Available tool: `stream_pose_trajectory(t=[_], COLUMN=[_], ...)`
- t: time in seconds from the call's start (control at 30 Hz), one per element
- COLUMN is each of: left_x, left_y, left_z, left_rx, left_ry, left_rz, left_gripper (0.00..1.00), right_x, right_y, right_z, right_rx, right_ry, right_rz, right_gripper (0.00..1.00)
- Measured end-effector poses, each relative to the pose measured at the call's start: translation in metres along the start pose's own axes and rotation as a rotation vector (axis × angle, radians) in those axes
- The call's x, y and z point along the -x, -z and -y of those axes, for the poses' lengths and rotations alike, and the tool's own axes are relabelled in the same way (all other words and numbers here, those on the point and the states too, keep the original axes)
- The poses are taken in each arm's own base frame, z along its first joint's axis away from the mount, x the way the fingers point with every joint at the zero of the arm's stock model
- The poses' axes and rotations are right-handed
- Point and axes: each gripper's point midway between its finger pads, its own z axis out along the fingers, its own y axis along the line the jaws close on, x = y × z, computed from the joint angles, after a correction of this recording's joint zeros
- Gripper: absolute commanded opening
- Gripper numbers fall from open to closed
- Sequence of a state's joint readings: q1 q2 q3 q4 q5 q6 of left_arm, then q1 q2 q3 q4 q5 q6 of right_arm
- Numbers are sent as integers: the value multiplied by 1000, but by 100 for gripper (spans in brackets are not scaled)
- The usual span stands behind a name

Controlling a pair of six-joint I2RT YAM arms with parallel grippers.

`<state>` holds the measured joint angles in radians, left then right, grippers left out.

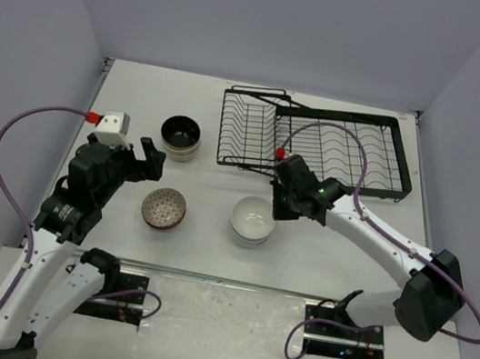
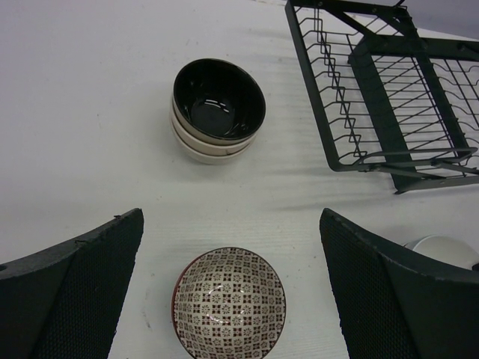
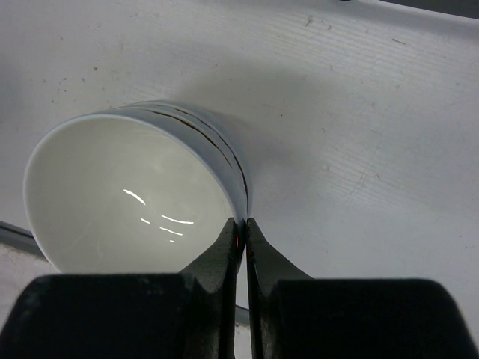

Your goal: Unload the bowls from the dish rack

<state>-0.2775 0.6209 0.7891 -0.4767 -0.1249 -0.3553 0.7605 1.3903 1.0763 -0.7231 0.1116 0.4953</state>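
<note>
The black wire dish rack [image 1: 320, 142] stands at the back right, and I see no bowls in it. A stack of white bowls [image 1: 252, 220] sits on the table in front of it. My right gripper [image 1: 275, 209] is shut on the right rim of the top white bowl [image 3: 120, 194], with the rim pinched between the fingertips [image 3: 232, 238]. My left gripper [image 2: 230, 224] hangs open above the table, just beyond a reddish-brown patterned bowl [image 2: 230, 303]. Farther on stands a stack of beige bowls with dark insides [image 2: 218, 101].
The rack [image 2: 389, 90] has two joined parts, a slotted basket on the left and a wider flat section on the right. Grey walls close in the table at the back and sides. Purple cables loop off both arms.
</note>
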Motion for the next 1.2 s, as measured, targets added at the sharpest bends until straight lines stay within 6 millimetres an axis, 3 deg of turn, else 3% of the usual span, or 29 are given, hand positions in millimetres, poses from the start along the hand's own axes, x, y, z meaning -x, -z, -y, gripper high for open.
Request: stream_pose_trajectory(t=[0.57, 0.83, 0.87, 0.9, 0.97, 1.07, 1.2], left_x=[-3, -4, -4, -4, -5, -5, -8], left_y=[-2, -3, -4, -3, -4, -5, -7], left_z=[1, 2, 2, 2, 2, 1, -8], left_rx=[-6, -9, -9, -9, -9, -4, 52], left_ry=[-1, -2, -2, -2, -2, -3, 0], left_rz=[-15, -21, -22, -22, -23, -26, -37], left_gripper=[100, 100, 100, 100, 100, 100, 100], right_x=[0, 5, 6, 6, 7, 10, 22], right_y=[-8, -8, -8, -7, -5, 3, 22], right_z=[-6, -10, -10, -11, -10, -8, -2], right_rx=[35, 54, 54, 55, 55, 54, 30], right_ry=[-6, -20, -20, -22, -24, -21, -19], right_rz=[15, 36, 39, 42, 49, 70, 124], right_gripper=[0, 34, 40, 53, 62, 69, 97])
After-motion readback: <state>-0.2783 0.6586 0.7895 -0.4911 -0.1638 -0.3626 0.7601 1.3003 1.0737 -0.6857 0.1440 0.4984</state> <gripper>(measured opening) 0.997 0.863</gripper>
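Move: Level with the right hand and some 5 cm to its left is the middle of the white bowl pinched by its right rim, about 3 cm lower; the lower white bowls it sits over are 2 cm back, 5 cm left and 6 cm down. The patterned bowl lies about 26 cm left and 1 cm back, the dish rack's middle some 20 cm ahead and 7 cm right. From the left hand the lower white bowls are about 24 cm right, 3 cm back and 19 cm down. Easing the still-pinched white bowl about 1.5 cm to the left and barely down onto the lower white bowls, the right hand then opens its fingers nearly wide, letting go of the rim. It lifts about 3.5 cm off the bowl, drifting back right by just over 1 cm, with the fingertips swinging up a few degrees. ##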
